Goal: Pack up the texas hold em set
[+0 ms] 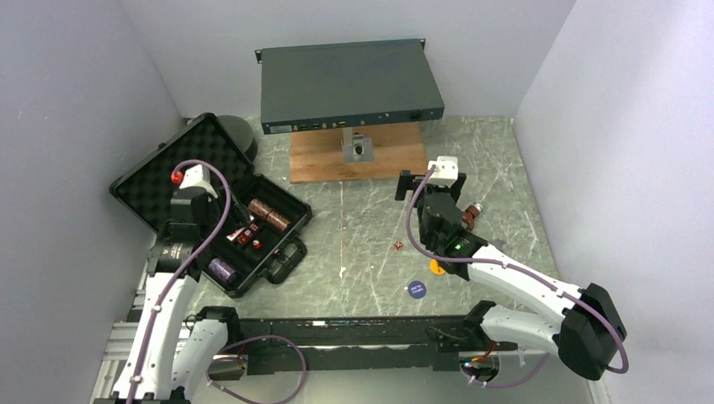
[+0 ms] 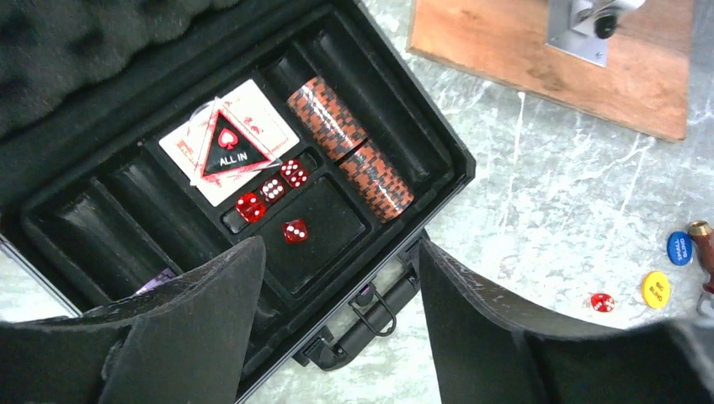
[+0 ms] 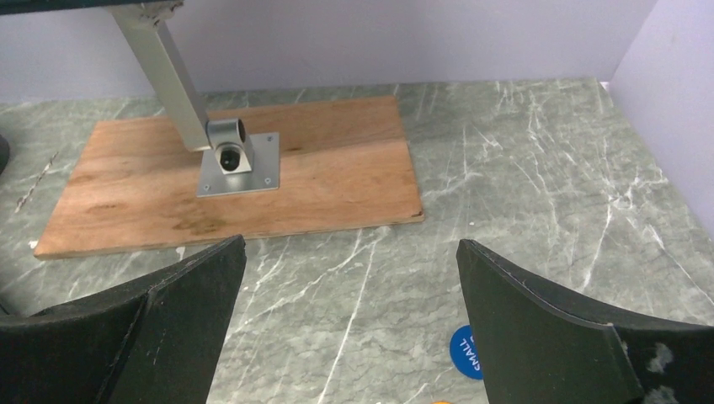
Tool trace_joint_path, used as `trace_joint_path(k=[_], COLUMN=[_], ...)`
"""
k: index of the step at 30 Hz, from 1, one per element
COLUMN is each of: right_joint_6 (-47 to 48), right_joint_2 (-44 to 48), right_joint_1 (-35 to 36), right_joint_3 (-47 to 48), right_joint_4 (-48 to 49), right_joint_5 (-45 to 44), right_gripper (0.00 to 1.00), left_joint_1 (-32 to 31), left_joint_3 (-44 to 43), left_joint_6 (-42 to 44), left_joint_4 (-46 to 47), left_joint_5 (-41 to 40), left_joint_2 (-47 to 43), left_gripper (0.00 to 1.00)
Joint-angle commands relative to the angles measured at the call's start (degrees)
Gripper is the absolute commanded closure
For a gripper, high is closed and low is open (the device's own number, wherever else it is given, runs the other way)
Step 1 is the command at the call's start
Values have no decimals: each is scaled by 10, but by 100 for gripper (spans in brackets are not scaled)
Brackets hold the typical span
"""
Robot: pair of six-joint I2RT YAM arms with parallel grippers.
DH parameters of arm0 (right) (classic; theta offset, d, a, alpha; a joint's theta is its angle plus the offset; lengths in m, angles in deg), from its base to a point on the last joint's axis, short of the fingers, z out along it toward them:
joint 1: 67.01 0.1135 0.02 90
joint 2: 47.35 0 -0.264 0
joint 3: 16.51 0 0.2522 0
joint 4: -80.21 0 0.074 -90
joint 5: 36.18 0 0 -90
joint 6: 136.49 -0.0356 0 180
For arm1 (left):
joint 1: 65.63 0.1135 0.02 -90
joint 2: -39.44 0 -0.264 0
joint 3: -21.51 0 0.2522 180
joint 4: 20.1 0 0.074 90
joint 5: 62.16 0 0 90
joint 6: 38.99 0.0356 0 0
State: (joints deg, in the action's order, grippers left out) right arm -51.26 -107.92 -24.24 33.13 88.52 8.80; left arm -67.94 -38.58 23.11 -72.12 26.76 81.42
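The black case [image 1: 290, 220] lies open at the left, its foam lid leaning back. In its tray [image 2: 455, 172] lie a red card deck [image 2: 227, 139], two brown chip rolls [image 2: 349, 147], several red dice [image 2: 272, 189] and a purple chip roll [image 1: 221, 269]. My left gripper [image 2: 341, 244] hovers open over the tray, holding nothing. On the table lie one red die [image 1: 396, 245], an orange disc [image 1: 436, 267] and a blue disc [image 1: 416, 289]. My right gripper [image 3: 350, 242] hangs open and empty above the table, the blue disc [image 3: 466, 352] beside its right finger.
A big grey metal box [image 1: 349, 84] sits on a metal post [image 3: 227, 156] fixed to a wooden board [image 1: 358, 156] at the back. A black round spool [image 1: 240, 135] stands behind the case lid. Walls close in on the left, back and right.
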Motion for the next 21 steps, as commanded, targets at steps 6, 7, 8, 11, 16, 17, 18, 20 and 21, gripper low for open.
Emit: trace_joint_path(k=[6, 7, 8, 11, 16, 17, 18, 20, 21], right_joint_6=[-11, -14, -20, -32, -57, -62, -68, -80, -86], right_joint_2=[-36, -38, -39, -36, -30, -29, -27, -22, -20], right_joint_1=[-2, -2, -2, -2, -2, -2, -2, -2, -2], right_joint_3=[59, 66, 74, 98, 135, 141, 145, 150, 153], right_joint_4=[-44, -56, -68, -106, -174, -188, -199, -216, -226], right_joint_5=[20, 25, 32, 52, 64, 65, 68, 73, 75], right_gripper=[0, 0, 0, 0, 0, 0, 1, 1, 1], left_joint_1=[-2, -2, -2, -2, -2, -2, -2, -2, -2], left_joint_3=[-8, -3, -4, -7, -1, 1, 2, 4, 5], left_joint_6=[114, 116, 117, 118, 124, 126, 126, 126, 126], left_joint_4=[-40, -36, -36, -40, -27, -25, -24, -22, -21], left_joint_5=[25, 31, 40, 36, 72, 77, 77, 74, 75], left_joint_2=[-99, -108, -113, -118, -131, -136, -140, -150, -153], left_gripper=[1, 0, 0, 0, 0, 0, 0, 0, 0])
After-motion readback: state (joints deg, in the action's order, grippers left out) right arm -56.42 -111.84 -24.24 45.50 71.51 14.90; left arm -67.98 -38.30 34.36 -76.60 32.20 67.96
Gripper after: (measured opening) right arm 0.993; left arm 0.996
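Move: The last red die on the table lies from the right hand about 7 cm back, 4 cm to its left and some 23 cm below; the small blind button is level ahead and 8 cm right of that hand, and the big blind button 5 cm back and 6 cm right. From the left hand that die is about 39 cm right, roughly level ahead. Under the left hand, about 17 cm down and 1 cm ahead, is the loose die in the case, with the chip rolls 8 cm ahead and 4 cm right. The left hand, already empty and clear of the loose die in the case, draws back about 4 cm and rises 3 cm, its fingers spreading from partly to fully open as they tip up some 10 degrees and swing a little clockwise. Meanwhile the right hand, empty and wide open, shifts about 3 cm left until it is nearly in line with the table die sideways, dipping 1 cm and then climbing a bit more than 2 cm while its fingers tip slightly down and turn a little counter-clockwise, touching nothing. ##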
